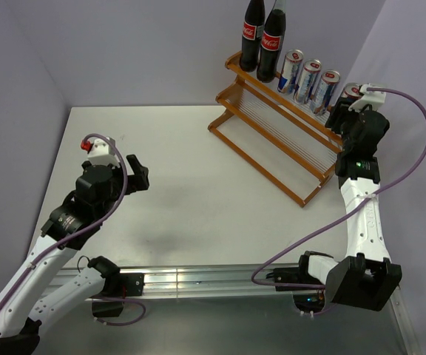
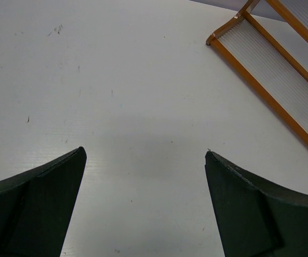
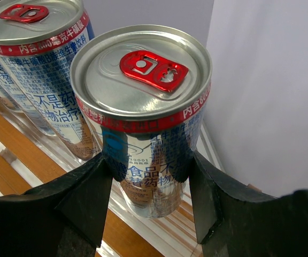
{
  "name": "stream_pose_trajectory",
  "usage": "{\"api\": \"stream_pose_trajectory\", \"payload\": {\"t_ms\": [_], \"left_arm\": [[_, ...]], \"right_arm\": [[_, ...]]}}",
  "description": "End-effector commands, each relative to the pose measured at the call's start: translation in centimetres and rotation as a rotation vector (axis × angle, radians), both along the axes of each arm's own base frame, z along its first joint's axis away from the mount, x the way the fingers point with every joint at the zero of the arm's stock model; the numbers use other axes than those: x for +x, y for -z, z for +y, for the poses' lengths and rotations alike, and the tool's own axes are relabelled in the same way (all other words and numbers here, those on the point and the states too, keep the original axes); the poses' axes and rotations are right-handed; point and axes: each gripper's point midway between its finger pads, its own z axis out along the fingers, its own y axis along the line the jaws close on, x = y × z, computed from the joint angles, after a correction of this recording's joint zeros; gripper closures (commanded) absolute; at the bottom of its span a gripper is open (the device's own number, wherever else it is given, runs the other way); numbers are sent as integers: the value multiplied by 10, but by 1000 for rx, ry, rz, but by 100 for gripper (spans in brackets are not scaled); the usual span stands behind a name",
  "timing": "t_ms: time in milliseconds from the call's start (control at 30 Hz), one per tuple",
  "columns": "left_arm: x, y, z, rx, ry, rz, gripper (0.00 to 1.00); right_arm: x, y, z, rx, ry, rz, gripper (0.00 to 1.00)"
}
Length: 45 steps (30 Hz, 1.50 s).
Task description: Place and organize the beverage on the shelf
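The orange-brown shelf (image 1: 272, 140) stands at the back right. Two cola bottles (image 1: 261, 37) stand at the left end of its upper tier, then three silver-blue cans (image 1: 307, 80) in a row. My right gripper (image 1: 346, 105) is at the upper tier's right end, its jaws against both sides of a fourth can (image 3: 143, 107), which stands upright on the pale rods beside its neighbour (image 3: 41, 69). In the right wrist view the gripper (image 3: 148, 158) grips the can's lower half. My left gripper (image 1: 140, 174) hovers open and empty over the table; it is also in the left wrist view (image 2: 145, 152).
The shelf's lower tier (image 2: 266, 75) holds nothing. The purple wall (image 3: 271, 91) is close behind the held can. A metal rail (image 1: 198, 281) runs along the table's near edge between the arm bases.
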Motion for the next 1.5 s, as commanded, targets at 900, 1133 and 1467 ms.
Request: {"api": "stream_pose_trajectory", "payload": {"t_ms": [900,1133,1467], "left_arm": [[12,-6,10,-18,-26,-17,1],[15,-8,25,-20,-90,-22,0],[27,-13,51,-6,-201,-23,1]], "right_arm": [[-29,-72,-3,58,70,-191,0],[-75,-95,5,5,135,-236,0],[-99,-82,97,16,-166,-152,0]]}}
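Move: The right hand holds the last can between its pads over the right end of the top shelf, the board some 6 cm below the hand point. The third can stands about 6 cm left and 5 cm farther out, the second can about 11 cm left and 8 cm out, and the nearer Coke bottle roughly 22 cm left and 16 cm out. From the left hand the held can lies about 58 cm right, 13 cm ahead and 8 cm higher. Staying in place with only a few degrees of roll, the right hand opens its fingers wide and lets go of the can, rising about 2 cm. It then draws back and up off the top shelf and swings left in front of the can row, ending about 9 cm back, 9 up and 8.5 left, fingers tipped up some 10 degrees. The empty, open left hand drifts about 4 cm left and a little forward. ##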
